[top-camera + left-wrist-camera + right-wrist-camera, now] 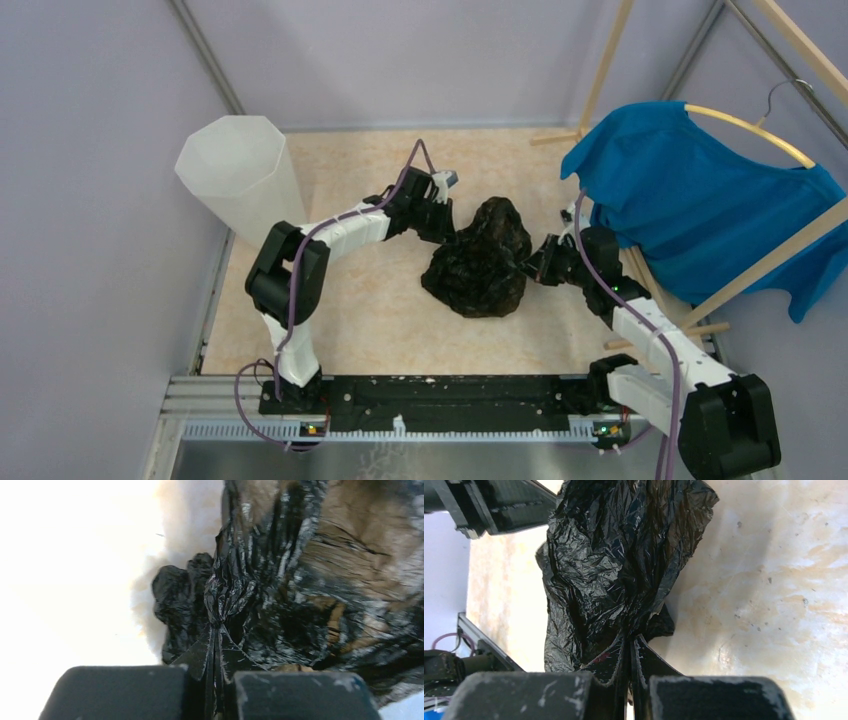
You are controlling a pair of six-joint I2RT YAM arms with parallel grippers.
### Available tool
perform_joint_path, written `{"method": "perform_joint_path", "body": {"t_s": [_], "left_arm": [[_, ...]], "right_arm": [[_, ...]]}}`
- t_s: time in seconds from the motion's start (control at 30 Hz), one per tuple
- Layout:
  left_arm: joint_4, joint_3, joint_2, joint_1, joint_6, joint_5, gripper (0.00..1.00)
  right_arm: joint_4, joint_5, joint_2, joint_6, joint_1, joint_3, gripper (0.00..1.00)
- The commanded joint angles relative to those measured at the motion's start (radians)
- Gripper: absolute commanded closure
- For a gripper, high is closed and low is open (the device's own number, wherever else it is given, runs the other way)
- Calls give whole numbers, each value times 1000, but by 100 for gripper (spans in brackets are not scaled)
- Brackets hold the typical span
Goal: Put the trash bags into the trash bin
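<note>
The black glossy trash bag (482,262) lies crumpled in the middle of the beige floor, between both arms. My left gripper (447,226) is at its upper left edge, shut on a gathered fold of the trash bag (222,597); the jaws pinch thin plastic between them (216,635). My right gripper (533,265) holds the bag's right edge, shut on a bunched corner of the trash bag (619,570), with its tips (630,642) together. The trash bin (243,180), a tall translucent white faceted tub, stands upright at the far left, behind the left arm.
A blue T-shirt (700,215) hangs on a wooden rack (760,262) at the right, close behind the right arm. Grey walls enclose the floor on three sides. A black rail (440,398) with both arm bases runs along the near edge.
</note>
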Motion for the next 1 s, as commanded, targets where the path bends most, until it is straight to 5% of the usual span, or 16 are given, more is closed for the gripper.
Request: {"method": "perform_joint_path", "body": {"t_s": [0.0,0.3,0.47,0.6,0.7,0.8,0.87,0.97], "left_arm": [[-13,-9,-70,0,17,-176,100],[-35,-76,-130,1,-61,-400,100],[-287,163,29,88,-196,-422,100],[-506,515,169,235,-272,-193,100],[-599,879,223,301,-316,-19,100],[-518,1216,152,307,-321,73,100],[-316,1189,-28,273,-257,81,100],[118,693,-436,93,4,-117,100]], "right_arm": [[-35,48,-11,-49,-12,12,100],[35,10,93,-11,-11,-17,100],[54,117,261,29,-10,83,100],[-65,148,418,72,-6,382,100],[-204,213,458,31,5,778,100],[-391,249,502,-69,17,1250,100],[-408,232,485,-144,58,1450,100],[-259,247,361,-263,181,1437,100]]}}
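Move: Both hands already hold the trash bag by its edge: its middle lies about 5 cm right of the left hand, 4 cm back and a few cm below. From the right hand it is 9 cm left, 1 cm ahead and some 6 cm down. The trash bin stands roughly 38 cm to the left hand's left, 4 cm farther out. The blue shirt hangs some 30 cm right of the right hand, 10 cm ahead. Up and forward in one fast fling, both hands swing the trash bag off the table, rising some 35 cm and going nearly 20 cm out, easing back slightly at the top. Beforehand the left draws about 6 cm left, stretching the edge, while the right dips; the left also yaws counter-clockwise. The fingertips tip upward late, both grips staying shut. ##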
